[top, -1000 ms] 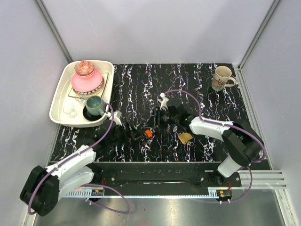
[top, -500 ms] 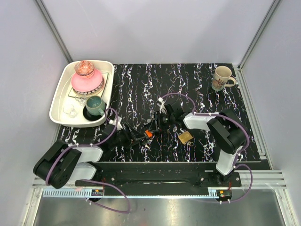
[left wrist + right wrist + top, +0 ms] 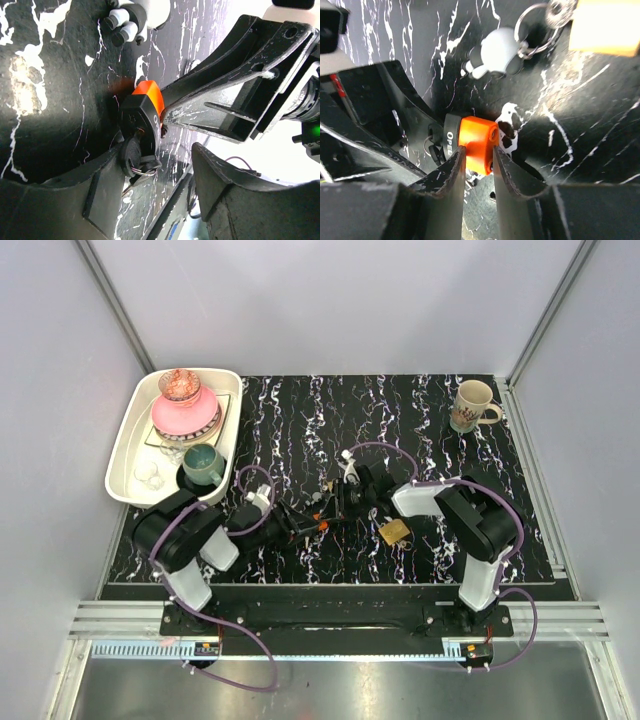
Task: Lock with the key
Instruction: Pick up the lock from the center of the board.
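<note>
A small lock with an orange body (image 3: 477, 137) and a black end (image 3: 142, 117) hangs just above the black mat near the middle (image 3: 322, 527). My right gripper (image 3: 479, 155) is shut on the orange body, one finger on each side. The key (image 3: 132, 150), black-headed and on a wire ring with another key, sticks into the lock's black end. My left gripper (image 3: 160, 160) is open around it from the left. One of its fingers (image 3: 107, 175) touches the key's head and the other stands well apart. My right gripper's fingers (image 3: 215, 80) reach in from the far side.
A brass padlock (image 3: 393, 532) lies on the mat just right of the grippers, with a white figure keychain (image 3: 495, 50) beside it. At the back left, a white tray (image 3: 125, 455) holds a pink bowl (image 3: 183, 415) and a green cup (image 3: 203, 465). A mug (image 3: 472, 405) stands at the back right.
My left arm has folded in toward its base while its gripper stayed at the lock and narrowed around the key. My right gripper has tightened on the orange body.
</note>
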Robot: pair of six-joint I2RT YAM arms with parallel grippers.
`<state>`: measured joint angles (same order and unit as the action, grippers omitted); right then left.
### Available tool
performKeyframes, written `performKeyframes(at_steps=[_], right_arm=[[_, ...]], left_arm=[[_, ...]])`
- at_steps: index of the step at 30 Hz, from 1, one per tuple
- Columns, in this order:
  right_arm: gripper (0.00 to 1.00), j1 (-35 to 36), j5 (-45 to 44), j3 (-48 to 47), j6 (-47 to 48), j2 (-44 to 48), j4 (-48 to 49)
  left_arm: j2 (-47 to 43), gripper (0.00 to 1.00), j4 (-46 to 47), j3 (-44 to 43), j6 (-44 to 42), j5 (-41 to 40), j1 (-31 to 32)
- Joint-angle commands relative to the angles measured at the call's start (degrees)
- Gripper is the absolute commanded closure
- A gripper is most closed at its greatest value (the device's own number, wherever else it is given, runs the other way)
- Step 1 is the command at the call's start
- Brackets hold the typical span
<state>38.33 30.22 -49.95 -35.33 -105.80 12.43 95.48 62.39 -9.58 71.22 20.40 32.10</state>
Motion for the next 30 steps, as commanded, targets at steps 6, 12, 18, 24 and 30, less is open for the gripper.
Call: performKeyframes(at_steps=[6,12,18,24,30], right_arm=[[0.71,0.3,4.0,3.5,-3.4,-1.1,7.7],[0.81,0.3,8.5,4.8,-3.9,0.2,12.4],[0.91,0.3,12.1,6.5,-4.8,2.6,16.2],[0.93,0.4,14.4,8.8,-5.6,4.5,18.5],[0.93,0.4,14.0,9.9,-5.0,4.6,18.7]], left_arm=[[13.3,0.48,20.1,2.9,2.2,-4.8,2.3],[10.3,0.5,17.2,2.4,-1.5,-5.5,2.3],[5.8,0.55,12.9,2.6,-4.0,-7.0,2.3],[3.6,0.57,11.3,1.9,-7.0,-6.3,2.3],[5.1,0.8,14.5,-0.1,-9.0,-1.8,2.7]])
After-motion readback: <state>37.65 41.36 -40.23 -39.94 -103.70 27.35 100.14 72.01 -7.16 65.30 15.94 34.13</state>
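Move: The orange-and-black lock lies about 2 cm ahead and 3 cm to the right of the left hand, a centimetre lower. The right hand is already at its orange end, the lock's middle some 1 cm left and 1 cm back of it, 1 cm down. From the right hand, the white fob stands about 5 cm ahead and 2 cm left, the small padlock 7 cm ahead and 2 cm right, and the large brass padlock 3 cm back and 15 cm right, all about 2 cm lower. Back towards its base goes the right hand, about 4.5 cm after a short nudge forward, rising slightly and tipping its fingertips up some 10 degrees while they shut almost fully, no longer astride the orange end. The left hand stays nearly in place, sinks about 1 cm and narrows its fingers around the lock's black body. ##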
